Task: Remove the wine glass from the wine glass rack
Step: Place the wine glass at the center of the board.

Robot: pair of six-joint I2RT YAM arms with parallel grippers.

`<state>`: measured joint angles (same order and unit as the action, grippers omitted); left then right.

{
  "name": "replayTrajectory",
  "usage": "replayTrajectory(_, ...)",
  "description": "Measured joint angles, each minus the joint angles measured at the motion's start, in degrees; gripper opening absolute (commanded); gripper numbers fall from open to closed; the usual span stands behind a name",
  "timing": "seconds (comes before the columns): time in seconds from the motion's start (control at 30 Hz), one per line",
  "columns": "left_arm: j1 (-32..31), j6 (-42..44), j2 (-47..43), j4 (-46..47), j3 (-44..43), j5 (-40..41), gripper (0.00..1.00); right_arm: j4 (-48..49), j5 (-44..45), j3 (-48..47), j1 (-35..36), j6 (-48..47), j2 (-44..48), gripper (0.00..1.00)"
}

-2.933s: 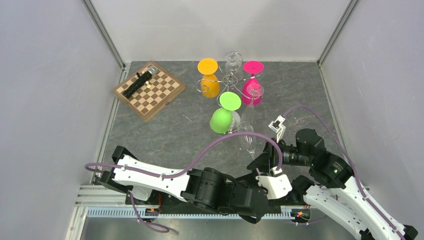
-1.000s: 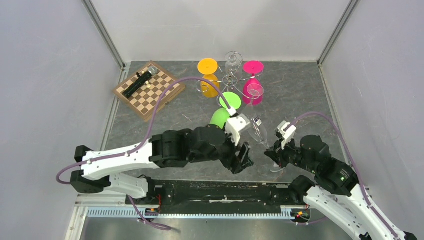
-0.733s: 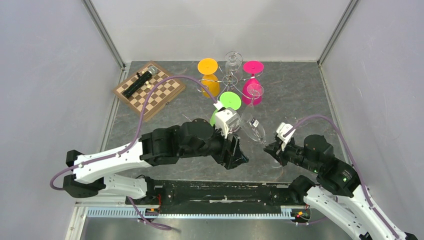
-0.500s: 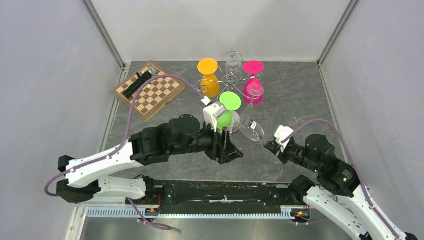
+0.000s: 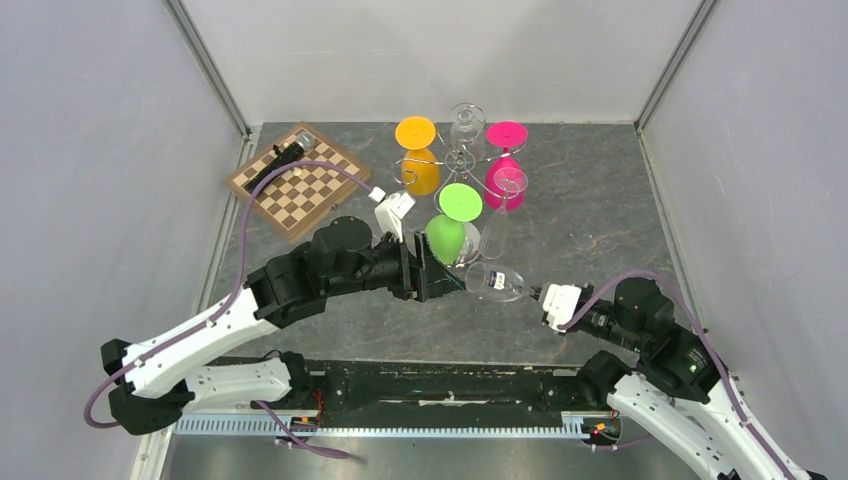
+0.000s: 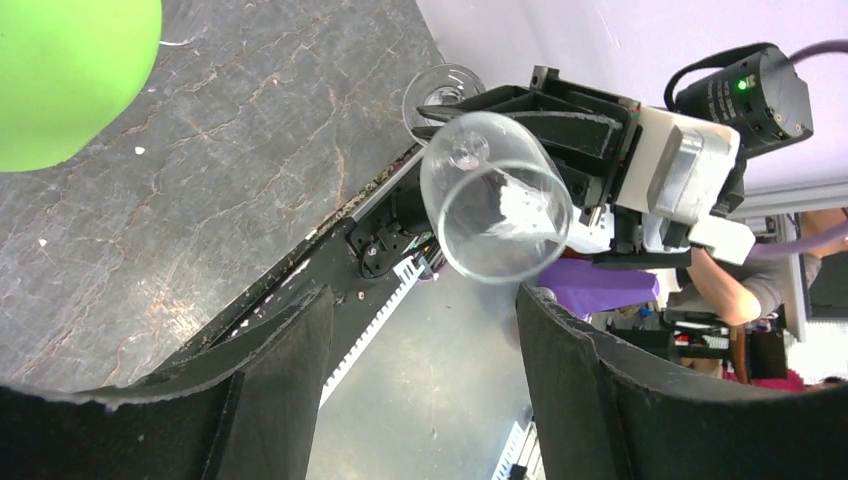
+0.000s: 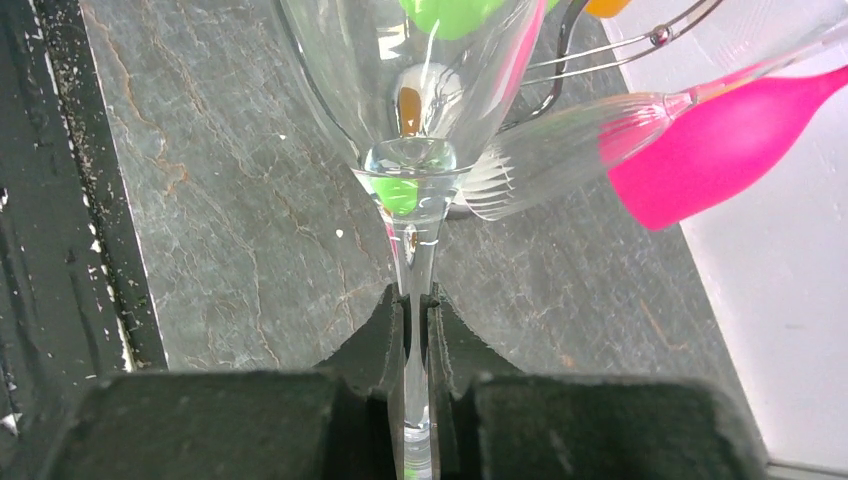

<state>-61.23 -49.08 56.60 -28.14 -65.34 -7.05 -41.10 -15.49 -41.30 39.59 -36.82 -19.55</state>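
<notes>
The clear wine glass (image 5: pixel 495 282) hangs level in the air off the wine glass rack (image 5: pixel 459 158), bowl pointing left. My right gripper (image 5: pixel 548 297) is shut on its stem (image 7: pixel 415 300), with the bowl (image 7: pixel 400 80) just ahead of the fingers. My left gripper (image 5: pixel 440 275) stands open just left of the bowl's mouth. In the left wrist view the open bowl (image 6: pixel 495 200) sits beyond the gap of the left gripper (image 6: pixel 425 295), apart from both fingers (image 6: pixel 270 370). Nothing is between them.
Orange (image 5: pixel 420 170), pink (image 5: pixel 503 180), green (image 5: pixel 445 238) and clear (image 5: pixel 466 122) glasses hang upside down from the rack. A chessboard (image 5: pixel 300 185) with a black object (image 5: pixel 276 165) on it lies at the back left. Grey walls close in on both sides.
The left arm has swung back to the left, its open gripper now left of the bowl. The right gripper has shut on the stem of the glass and moved back toward the rack.
</notes>
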Motion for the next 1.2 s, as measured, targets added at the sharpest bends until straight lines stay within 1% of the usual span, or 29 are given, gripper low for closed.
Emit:
replayTrajectory(0.17, 2.1, -2.8, -0.1, 1.8, 2.5, -2.1, 0.73, -0.1, -1.3, 0.0, 0.0, -2.7, -0.4, 0.0)
replayTrajectory(0.4, 2.6, -4.1, -0.1, 2.6, 3.7, -2.8, 0.73, 1.3, -2.5, 0.0, 0.0, -3.1, -2.2, 0.0)
replayTrajectory(0.53, 3.2, -4.3, -0.1, 2.6, 3.9, -3.2, 0.71, 2.3, -2.5, 0.0, 0.0, -3.1, -3.2, 0.0)
replayTrajectory(0.87, 3.8, -4.3, 0.6, 2.5, 3.9, -3.5, 0.53, 3.9, -2.2, 0.0, 0.0, -2.6, -5.7, 0.0)
replayTrajectory(1.2, 4.3, -4.3, 1.8, 2.0, 3.0, -3.5, 0.43, 4.2, -1.4, 0.0, 0.0, -2.1, -7.2, 0.0)
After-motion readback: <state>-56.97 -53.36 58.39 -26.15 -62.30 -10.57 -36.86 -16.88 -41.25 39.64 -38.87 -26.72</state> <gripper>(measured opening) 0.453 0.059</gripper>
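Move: The wine glass is already gripped by its stem in the right hand, with its bowl about 7 cm left and 4 cm forward of that hand; the left hand's open fingers wait some 16 cm left, 4 cm forward and 6 cm above it. From the left hand the bowl lies about 9 cm right, level fore and aft and 5 cm lower, with the green glass on the rack 12 cm forward and 1 cm left, and the clear flute 12 cm forward and 11 cm right, both about 10 cm below. The right hand keeps its pinch on the stem and feeds the sideways-lying glass about 2.5 cm left and forward, mouth first, to the left gripper. The left hand eases down about 2 cm and slightly forward with a small tilt, then narrows its fingers at the rim from roughly three-quarters open to just under half; whether they touch the glass can't be seen. ##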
